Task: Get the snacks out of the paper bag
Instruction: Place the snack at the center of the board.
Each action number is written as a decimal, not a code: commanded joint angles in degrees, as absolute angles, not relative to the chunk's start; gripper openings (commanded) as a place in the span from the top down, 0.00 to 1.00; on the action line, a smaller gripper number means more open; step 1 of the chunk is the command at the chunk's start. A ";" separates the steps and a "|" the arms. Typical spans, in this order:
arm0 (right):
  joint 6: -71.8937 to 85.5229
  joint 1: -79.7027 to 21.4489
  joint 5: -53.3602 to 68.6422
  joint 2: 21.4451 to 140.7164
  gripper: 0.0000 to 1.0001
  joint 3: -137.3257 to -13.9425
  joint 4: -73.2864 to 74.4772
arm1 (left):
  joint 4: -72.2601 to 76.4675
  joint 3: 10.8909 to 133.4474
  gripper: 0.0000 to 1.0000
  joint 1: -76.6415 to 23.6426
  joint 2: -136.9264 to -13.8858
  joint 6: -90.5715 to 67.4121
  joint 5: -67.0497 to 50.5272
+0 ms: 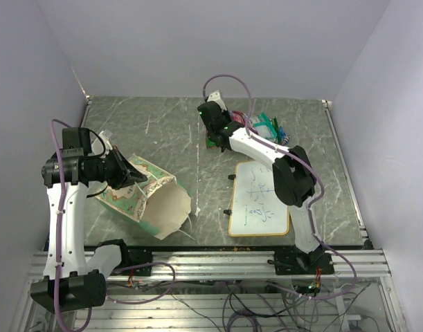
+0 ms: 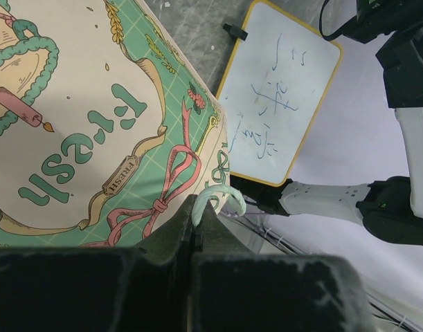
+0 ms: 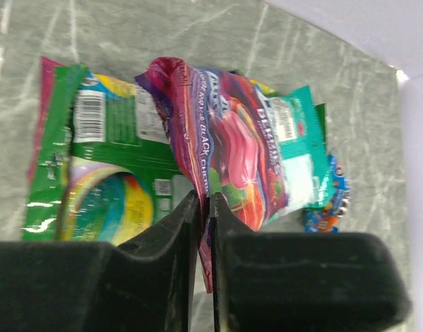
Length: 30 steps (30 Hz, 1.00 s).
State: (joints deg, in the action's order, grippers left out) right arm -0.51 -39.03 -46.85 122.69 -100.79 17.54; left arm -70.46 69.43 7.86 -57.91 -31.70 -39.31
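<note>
The paper bag (image 1: pixel 152 197) lies on its side at the left of the table, its cream mouth facing the near edge. Its green patterned panel (image 2: pixel 93 117) fills the left part of the left wrist view. My left gripper (image 2: pixel 197 207) is shut on the bag's pale string handle (image 2: pixel 221 197). In the right wrist view my right gripper (image 3: pixel 204 200) pinches the lower edge of a purple snack packet (image 3: pixel 225 138), which hangs over a green packet (image 3: pixel 107 152), a teal packet (image 3: pixel 298 159) and a small blue candy (image 3: pixel 329 200). That pile of snacks (image 1: pixel 266 128) lies at the back of the table.
A yellow-framed whiteboard (image 1: pixel 259 197) with writing lies between the bag and the right arm's base. The same whiteboard (image 2: pixel 280 97) appears beyond the bag in the left wrist view. Walls close the table at the left, the back and the right.
</note>
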 commanded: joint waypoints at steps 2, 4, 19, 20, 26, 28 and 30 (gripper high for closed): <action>7.53 -39.74 -43.10 126.24 0.81 -107.23 22.68 | -71.74 71.07 0.93 7.58 -56.82 -30.26 -41.11; 9.19 -39.75 -40.79 126.85 0.74 -110.51 25.12 | -72.01 71.15 0.93 7.59 -56.73 -30.03 -41.18; 7.09 -40.45 4.31 88.88 0.34 -80.71 11.93 | -64.48 69.37 0.93 7.58 -56.72 -34.46 -43.24; 6.24 -40.88 7.32 86.62 0.34 -77.79 11.59 | -64.19 69.16 0.93 7.63 -56.64 -34.97 -43.12; -5.87 -50.01 17.34 74.48 0.33 -61.41 5.43 | -65.40 69.40 0.93 7.58 -55.44 -35.64 -41.46; -11.41 -54.27 20.93 72.54 0.33 -57.94 2.78 | -66.37 69.26 0.93 7.60 -54.49 -35.64 -40.86; -17.15 -57.80 25.84 71.57 0.33 -53.44 -1.07 | -67.30 68.81 0.93 7.60 -53.02 -35.47 -39.81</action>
State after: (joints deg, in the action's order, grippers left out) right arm -3.79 -51.96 13.89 74.72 -59.48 7.25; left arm -66.32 69.56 7.86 -55.92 -35.05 -41.06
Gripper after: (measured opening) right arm 0.669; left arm 0.073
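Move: The right hand still pinches the near end of the purple snack, whose middle lies about 4 cm ahead, 3 cm right and 4 cm below. The green snack lies 3 cm ahead and 5 cm left, the teal snack 5 cm ahead and 12 cm right, both some 6 cm down; the paper bag's mouth is roughly 32 cm back and 22 cm left. From the left hand, the purple snack is about 27 cm ahead and 31 cm right. Right fingers open, freeing the snack; the hand lifts, swings about 27 cm back towards the bag, turning counter-clockwise. ##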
